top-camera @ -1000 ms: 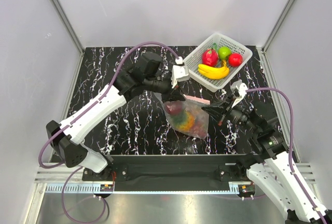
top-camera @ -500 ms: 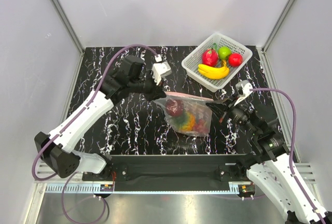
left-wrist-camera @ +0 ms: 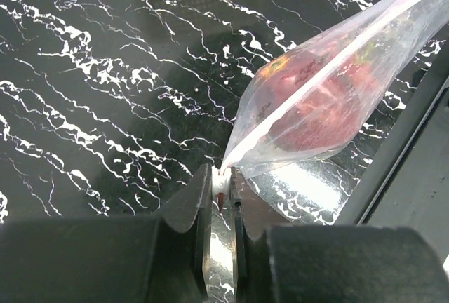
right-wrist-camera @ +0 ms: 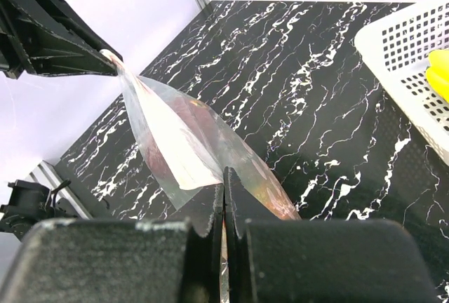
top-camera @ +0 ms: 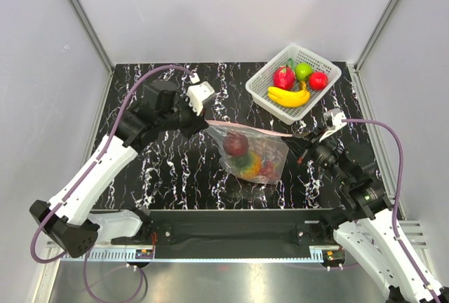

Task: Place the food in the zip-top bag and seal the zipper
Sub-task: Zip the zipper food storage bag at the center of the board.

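Observation:
The clear zip-top bag (top-camera: 270, 154) hangs stretched between both grippers above the black marbled table. Inside it lies the food: a dark red-purple piece (top-camera: 237, 143) and a green, yellow and orange mango (top-camera: 250, 165). The pink zipper (top-camera: 259, 131) runs taut along the bag's top edge. My left gripper (top-camera: 208, 127) is shut on the zipper's small white slider (left-wrist-camera: 221, 181) at the bag's left corner. My right gripper (top-camera: 299, 137) is shut on the bag's right corner. In the right wrist view the jaws (right-wrist-camera: 224, 177) pinch the plastic (right-wrist-camera: 175, 135) flat. In the left wrist view the bag (left-wrist-camera: 330, 92) bulges with red fruit.
A white lattice basket (top-camera: 261, 78) stands at the back right, holding a yellow banana (top-camera: 288, 97), red fruits (top-camera: 284, 77) and a green one (top-camera: 303, 71). A black rail (top-camera: 231, 213) runs along the table's near edge. Grey walls close in the left, right and back.
My left gripper has travelled leftward along the zipper, from near the basket to the bag's left corner. The bag now hangs flatter and tauter. The right gripper shifted slightly right.

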`<state>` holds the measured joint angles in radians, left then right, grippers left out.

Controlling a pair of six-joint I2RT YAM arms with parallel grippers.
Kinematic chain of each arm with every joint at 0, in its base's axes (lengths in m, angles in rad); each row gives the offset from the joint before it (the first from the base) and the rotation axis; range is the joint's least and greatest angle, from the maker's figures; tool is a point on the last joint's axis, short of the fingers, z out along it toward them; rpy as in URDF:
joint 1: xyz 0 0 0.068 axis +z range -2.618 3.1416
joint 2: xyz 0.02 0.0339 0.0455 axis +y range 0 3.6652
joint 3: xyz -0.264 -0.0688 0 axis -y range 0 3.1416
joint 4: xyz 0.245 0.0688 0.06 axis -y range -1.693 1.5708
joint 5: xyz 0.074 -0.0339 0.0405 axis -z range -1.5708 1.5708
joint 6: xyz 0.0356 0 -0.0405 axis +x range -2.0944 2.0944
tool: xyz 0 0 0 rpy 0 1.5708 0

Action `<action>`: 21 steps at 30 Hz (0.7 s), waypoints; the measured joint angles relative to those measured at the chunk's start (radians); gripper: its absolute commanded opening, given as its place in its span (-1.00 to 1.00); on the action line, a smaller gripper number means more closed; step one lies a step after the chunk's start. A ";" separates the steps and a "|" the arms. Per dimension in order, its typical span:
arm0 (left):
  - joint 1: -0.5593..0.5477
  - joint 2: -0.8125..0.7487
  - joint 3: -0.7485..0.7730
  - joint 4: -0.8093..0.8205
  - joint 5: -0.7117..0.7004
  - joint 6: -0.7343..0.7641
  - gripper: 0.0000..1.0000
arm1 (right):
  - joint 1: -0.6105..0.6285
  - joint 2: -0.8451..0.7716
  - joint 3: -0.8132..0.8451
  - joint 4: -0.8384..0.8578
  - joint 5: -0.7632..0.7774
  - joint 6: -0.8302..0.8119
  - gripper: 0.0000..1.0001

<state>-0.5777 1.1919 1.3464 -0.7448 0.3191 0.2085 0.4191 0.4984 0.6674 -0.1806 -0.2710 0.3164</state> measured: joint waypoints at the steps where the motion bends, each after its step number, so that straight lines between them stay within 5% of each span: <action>1: 0.000 0.000 0.000 -0.002 -0.002 0.000 -1.00 | 0.000 0.000 0.000 0.000 0.001 0.003 -1.00; 7: 0.000 0.000 0.000 -0.012 -0.004 -0.001 -0.91 | 0.003 -0.002 -0.001 0.000 0.013 0.017 -1.00; 14: 0.023 -0.005 0.007 -0.048 0.004 0.006 0.21 | -0.006 0.031 0.000 0.007 0.017 0.008 -0.99; 17: 0.032 -0.027 0.007 -0.040 0.029 0.004 0.48 | -0.007 0.082 0.015 0.023 -0.011 -0.001 -1.00; 21: 0.000 -0.053 0.022 -0.010 0.052 0.026 0.52 | -0.008 0.121 0.029 0.052 -0.071 -0.012 -0.99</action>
<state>-0.5777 1.1385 1.3685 -0.7544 0.3714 0.2340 0.4114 0.6189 0.6960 -0.1287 -0.3420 0.3046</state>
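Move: Between the left fingers is the left end of the bag's pink zipper; the middle of the food storage bag hangs about 13 cm to their right, 6 cm back and 14 cm down, its dark red fruit 9 cm right, 2 cm back and 11 cm below. From the right hand, which pinches the zipper's other end, the bag's middle is some 12 cm left, 2 cm back and 14 cm lower; the fruit basket stands 38 cm ahead, 8 cm right, 20 cm below. Opening wide after a short hold, the left fingers let go of the zipper's left end, and the hand then lifts about 3 cm while easing back 1 to 2 cm, clear of the end. The right hand stays shut on its end and carries it about 1.5 cm forward, then as far left, towards the freed end. ##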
